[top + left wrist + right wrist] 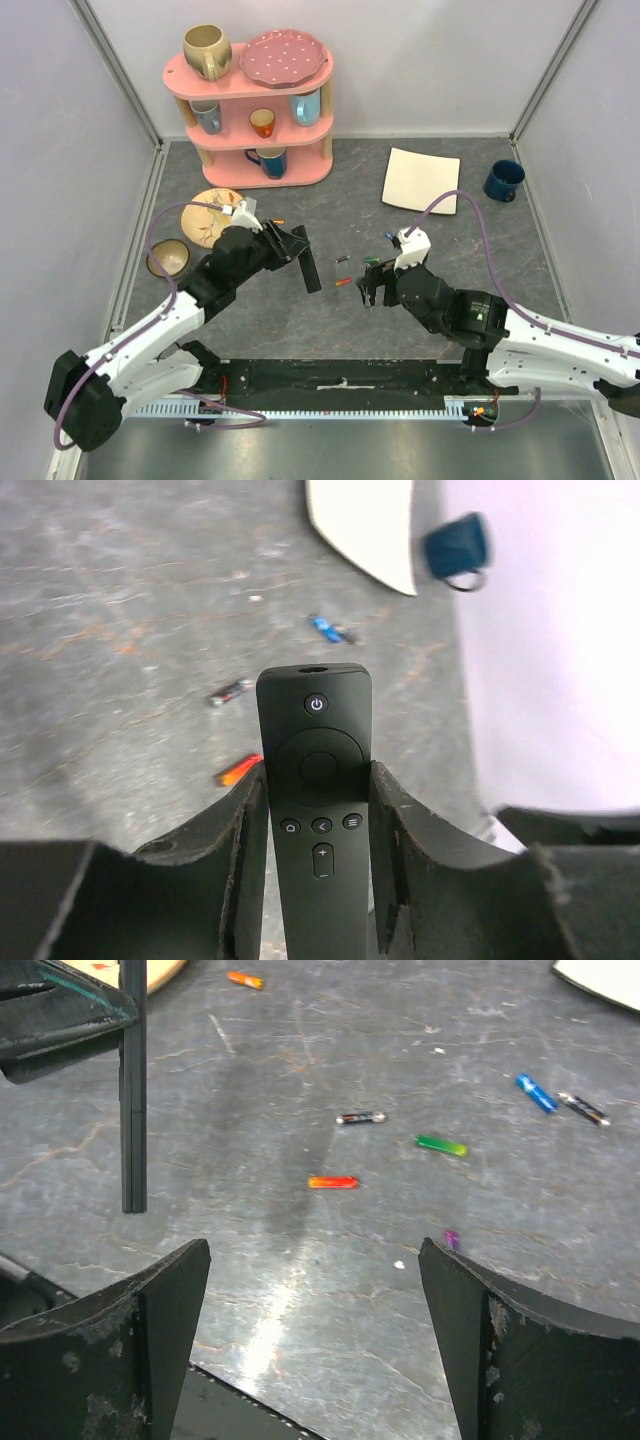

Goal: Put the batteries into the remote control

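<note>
My left gripper [296,247] is shut on the remote control [315,770], a slim black bar that sticks out past the fingers with its button face toward the left wrist camera. In the top view the remote control [311,270] hangs lifted over the table's middle. In the right wrist view the remote control [133,1090] shows edge-on at the upper left. Several batteries lie loose on the table: a red-orange one [333,1182], a black one [360,1118], a green one [441,1146], a blue one [536,1092] and a purple one [451,1239]. My right gripper [315,1250] is open and holds nothing, high over the table just short of them.
A pink shelf [250,100] with mugs and a plate stands at the back left. A cream square plate [421,179] and a blue mug [503,180] sit at the back right. A wooden plate [213,215] and a bowl [168,258] lie behind my left arm.
</note>
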Available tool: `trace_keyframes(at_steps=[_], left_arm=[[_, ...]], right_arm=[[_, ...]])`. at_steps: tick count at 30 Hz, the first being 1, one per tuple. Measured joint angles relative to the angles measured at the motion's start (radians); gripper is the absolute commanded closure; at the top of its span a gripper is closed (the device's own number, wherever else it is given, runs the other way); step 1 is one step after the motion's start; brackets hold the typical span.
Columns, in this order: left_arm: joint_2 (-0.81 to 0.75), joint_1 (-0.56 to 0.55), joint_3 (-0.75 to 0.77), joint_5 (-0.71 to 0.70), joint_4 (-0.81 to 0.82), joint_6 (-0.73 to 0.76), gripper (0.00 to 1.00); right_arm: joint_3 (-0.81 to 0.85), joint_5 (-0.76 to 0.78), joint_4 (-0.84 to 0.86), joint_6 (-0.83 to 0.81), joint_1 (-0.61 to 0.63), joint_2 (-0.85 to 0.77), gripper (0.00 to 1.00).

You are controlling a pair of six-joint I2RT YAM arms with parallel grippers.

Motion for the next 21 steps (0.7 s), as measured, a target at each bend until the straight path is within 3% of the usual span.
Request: trace_keyframes(at_steps=[4,12,21], left_arm=[[-0.117,0.039,-0.125,0.156,0.205,0.018,0.98],[-0.235,0.113,-0.274,0.385,0.531,0.006,0.98],[-0.165,0.187,-0.344,0.58,0.941,-0.14,0.98]], right_arm=[[0.0,-0.163,0.097,-0.018,-0.052,0.024,0.06],[-0.138,-0.523,0.457,0.085,-0.211,-0.049,0.05],[-0.279,-0.831,0.853,0.25,-0.277,0.004,0.04]])
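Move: The left fingers already grip the remote, its middle about 2 cm behind, 1 cm right of and 2 cm below that hand. From the open right gripper, the remote lies some 14 cm to the left, 6 cm ahead and 4 cm below. On the table 20 cm under the right gripper, the red battery lies 6 cm ahead and 6 cm left, the black battery 11 cm ahead and 6 cm left, the green one 11 cm ahead and in line. Keep the remote pinched and lift the left gripper about 10 cm, drawing it back some 6 cm while tipping the fingers up and swinging them clockwise towards the right arm. Meanwhile bring the right gripper left by about 8 cm and up by 6, easing back slightly late on, towards the remote; roll its left side up and turn it counter-clockwise, fingers wide open, without touching. ##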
